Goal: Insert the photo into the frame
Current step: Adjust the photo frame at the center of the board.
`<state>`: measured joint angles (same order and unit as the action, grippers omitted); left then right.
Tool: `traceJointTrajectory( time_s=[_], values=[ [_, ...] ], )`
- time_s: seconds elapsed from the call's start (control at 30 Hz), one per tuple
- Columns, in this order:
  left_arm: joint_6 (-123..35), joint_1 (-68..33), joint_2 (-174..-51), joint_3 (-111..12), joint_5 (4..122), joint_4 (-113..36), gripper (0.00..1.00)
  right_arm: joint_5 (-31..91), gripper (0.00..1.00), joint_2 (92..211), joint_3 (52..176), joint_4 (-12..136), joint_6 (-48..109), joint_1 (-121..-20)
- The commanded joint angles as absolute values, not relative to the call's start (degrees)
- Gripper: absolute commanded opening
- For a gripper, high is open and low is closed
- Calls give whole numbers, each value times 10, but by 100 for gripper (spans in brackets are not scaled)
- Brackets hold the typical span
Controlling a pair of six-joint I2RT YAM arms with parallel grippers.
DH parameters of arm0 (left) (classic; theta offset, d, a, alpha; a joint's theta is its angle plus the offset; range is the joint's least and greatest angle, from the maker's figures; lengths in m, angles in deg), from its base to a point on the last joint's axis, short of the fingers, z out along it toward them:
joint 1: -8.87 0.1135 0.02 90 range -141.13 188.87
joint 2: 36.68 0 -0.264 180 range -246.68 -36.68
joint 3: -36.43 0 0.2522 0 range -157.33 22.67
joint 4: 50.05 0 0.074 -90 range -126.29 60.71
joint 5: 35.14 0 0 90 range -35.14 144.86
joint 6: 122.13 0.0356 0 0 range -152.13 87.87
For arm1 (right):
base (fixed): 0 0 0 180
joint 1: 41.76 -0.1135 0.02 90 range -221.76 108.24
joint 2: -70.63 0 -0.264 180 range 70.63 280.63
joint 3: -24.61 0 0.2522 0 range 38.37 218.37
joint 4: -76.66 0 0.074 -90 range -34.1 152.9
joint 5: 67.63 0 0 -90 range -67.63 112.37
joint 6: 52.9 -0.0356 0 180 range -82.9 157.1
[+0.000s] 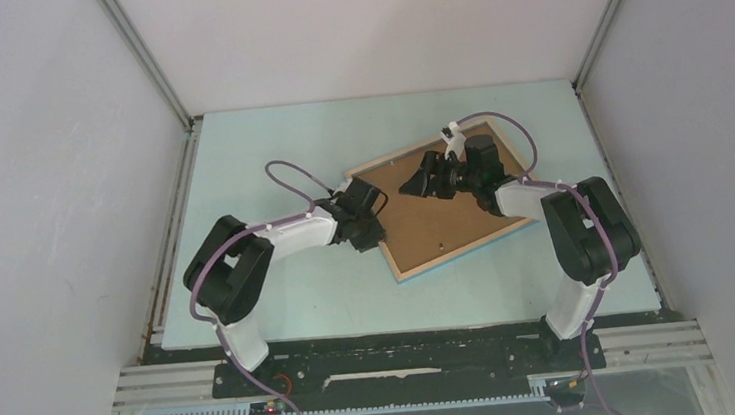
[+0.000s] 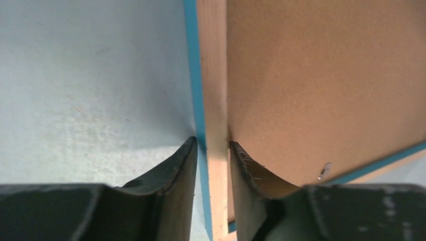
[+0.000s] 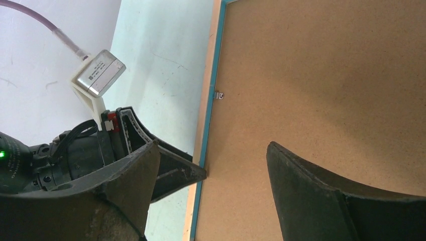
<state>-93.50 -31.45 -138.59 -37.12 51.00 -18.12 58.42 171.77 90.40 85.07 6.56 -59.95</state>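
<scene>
The frame lies back up on the pale blue table, with a brown backing board filling it. No photo shows in any view. My left gripper is at the frame's left rail. In the left wrist view its jaws hug the light wood rail, one finger against the blue outer edge and the other on the board side. My right gripper hovers over the board, open and empty, with its fingers wide apart near the frame's blue-edged rail.
Small metal tabs stick out of the frame's inner edge over the board. The left arm's finger and camera show close beside my right gripper. White walls enclose the table on three sides.
</scene>
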Motion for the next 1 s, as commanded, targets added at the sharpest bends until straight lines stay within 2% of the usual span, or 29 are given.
traceJointTrajectory(
  time_s=[0.0,0.23,0.37,0.5,0.73,0.97],
  values=[
    [-896,-303,-1397,-412,444,-133,31,576,85,1708,904,871,68,-599],
    [-799,-255,-1420,-447,473,-118,1,557,85,1704,905,849,73,-599],
    [-752,-238,-1402,-443,491,-154,0,542,85,1701,908,830,75,-599],
    [-787,-237,-1378,-392,521,-219,0,509,85,1688,922,770,67,-599],
    [-976,-248,-1294,-169,532,-470,0,307,86,1565,919,476,65,-589],
    [-998,-271,-1265,-70,593,-629,0,189,86,1401,814,381,56,-523]
  ],
)
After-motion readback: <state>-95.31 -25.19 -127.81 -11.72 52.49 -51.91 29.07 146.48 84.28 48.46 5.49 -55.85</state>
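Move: The photo frame's left rail already stands between the left gripper's part-open fingers; its middle is some 4 cm ahead and 2 cm left of the hand, the near left corner about 11 cm back and 4 cm right. The brown backing's middle is roughly 10 cm ahead and 17 cm right. From the open right hand, hovering about 8 cm over the backing, the frame's near right corner lies some 31 cm right and 13 cm back. Close the left gripper on the frame's left rail and draw it left, first diagonally forward-left about 6 cm, then back some 4 cm, keeping the grip while the fingertips tilt forward and right by roughly 20 degrees. Swing the open right hand right about 13 cm and back 5 cm towards the near right corner, dipping briefly and turning clockwise. ##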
